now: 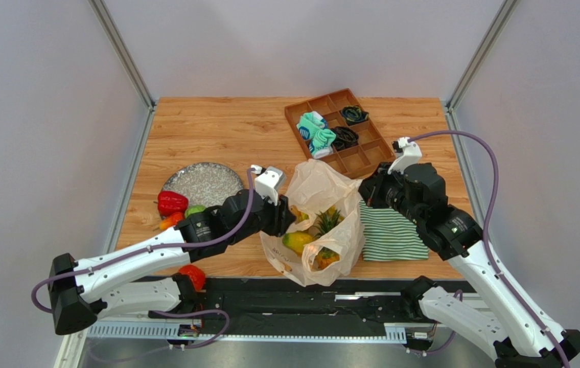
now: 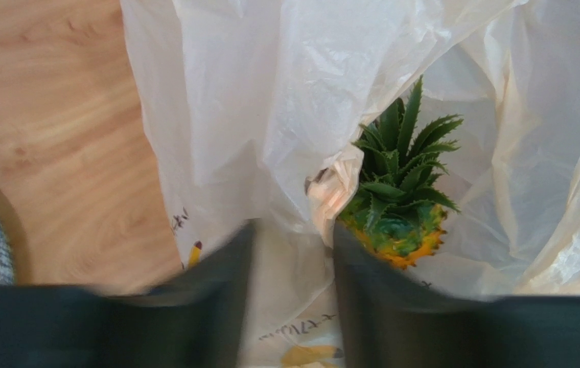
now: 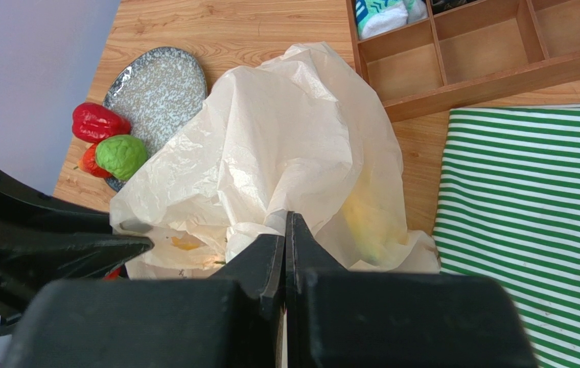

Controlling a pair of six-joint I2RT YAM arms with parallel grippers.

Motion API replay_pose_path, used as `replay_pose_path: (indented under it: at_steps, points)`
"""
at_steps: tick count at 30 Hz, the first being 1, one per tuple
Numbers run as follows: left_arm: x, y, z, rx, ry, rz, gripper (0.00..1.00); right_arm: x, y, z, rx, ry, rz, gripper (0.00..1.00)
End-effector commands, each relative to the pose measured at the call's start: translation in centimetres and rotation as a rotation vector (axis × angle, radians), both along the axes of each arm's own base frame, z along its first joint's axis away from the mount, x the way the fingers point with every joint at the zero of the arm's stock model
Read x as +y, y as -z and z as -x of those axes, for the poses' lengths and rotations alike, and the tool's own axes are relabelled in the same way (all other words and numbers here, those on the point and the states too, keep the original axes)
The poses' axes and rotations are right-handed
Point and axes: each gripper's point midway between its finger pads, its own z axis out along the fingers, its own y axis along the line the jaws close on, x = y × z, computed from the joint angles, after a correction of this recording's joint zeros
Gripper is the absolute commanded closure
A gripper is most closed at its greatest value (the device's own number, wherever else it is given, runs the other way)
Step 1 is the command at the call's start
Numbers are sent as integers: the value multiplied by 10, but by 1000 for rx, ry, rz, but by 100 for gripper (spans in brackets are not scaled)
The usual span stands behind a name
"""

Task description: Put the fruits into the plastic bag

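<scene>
The plastic bag [image 1: 317, 192] stands crinkled and open at the table's front middle. Inside it lie an orange pineapple [image 2: 400, 230] with a green crown and a yellow-green fruit [image 1: 297, 241]. My left gripper [image 2: 291, 230] is at the bag's left rim, its jaws apart with bag film between them; the pineapple is just right of its right finger. My right gripper [image 3: 287, 218] is shut on a fold of the bag's right rim. A red fruit [image 3: 97, 123], a green one [image 3: 120, 156] and an orange one [image 1: 170, 221] lie beside the plate. Another red fruit [image 1: 191, 276] rests near the left arm's base.
A speckled grey plate [image 1: 204, 182] sits left of the bag. A green-and-white striped cloth [image 1: 391, 234] lies right of the bag. At the back stands a wooden compartment tray [image 1: 362, 162] holding teal and black cloth bundles.
</scene>
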Motion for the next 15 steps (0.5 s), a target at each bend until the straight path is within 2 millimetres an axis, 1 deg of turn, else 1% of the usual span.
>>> replay_pose_path:
  at_steps: [1,2,3,4,5,6,8,9,10,11,12,13,15]
  points:
    - [-5,2,-4,70,-4,22,89,0,-21,-5,-55,13,-32,100]
    - [-2,-2,-8,71,-18,27,100,-1,-26,-6,-65,18,-30,100]
    - [-3,-19,-9,57,-7,62,100,-3,-28,-6,-70,21,-22,100]
    - [-1,-31,-13,37,-7,84,100,-4,-32,-6,-83,20,-12,100]
    - [-2,-54,-15,11,-3,130,100,-8,-41,-7,-101,38,-7,100]
    - [-2,-72,-13,-5,16,175,100,-11,-44,-7,-111,45,4,100]
    - [1,-97,-17,-25,19,241,100,-17,-53,-9,-137,66,18,100]
    - [-1,-105,-15,-22,45,275,100,-18,-53,-10,-140,71,24,100]
    - [1,-108,-18,2,45,309,100,-19,-54,-10,-145,75,26,100]
    - [-3,-105,-13,37,91,330,100,-19,-54,-11,-144,80,32,100]
    - [-4,-107,-15,43,99,361,100,-19,-53,-12,-144,79,34,100]
    - [-1,-103,-22,71,78,383,100,-19,-51,-13,-140,80,39,100]
    - [-1,-85,-24,117,76,381,100,-17,-44,-14,-125,75,46,100]
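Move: Just ahead of and below the left fingertips, by about 1 cm each way, is the plastic bag's left rim, already between the half-closed fingers. Inside the bag the pineapple lies some 9 cm right, 1 cm back and 12 cm below this hand, the papaya roughly 1 cm right, 1 cm ahead and 13 cm below. The plate is about 24 cm left, 17 cm ahead. From the right hand, still holding the right rim, the left rim is 16 cm left, 2 cm back, 4 cm lower. Shutting on the bag's left rim while sinking about 1 cm, the left fingers pinch the plastic, then the hand pulls the rim up roughly 10 cm and some 3 cm forward, rolling about 15 degrees with its left side dipping. The right hand keeps its closed grip on the right rim and starts upward a little later, rising about 3 cm and easing about 1 cm right. ##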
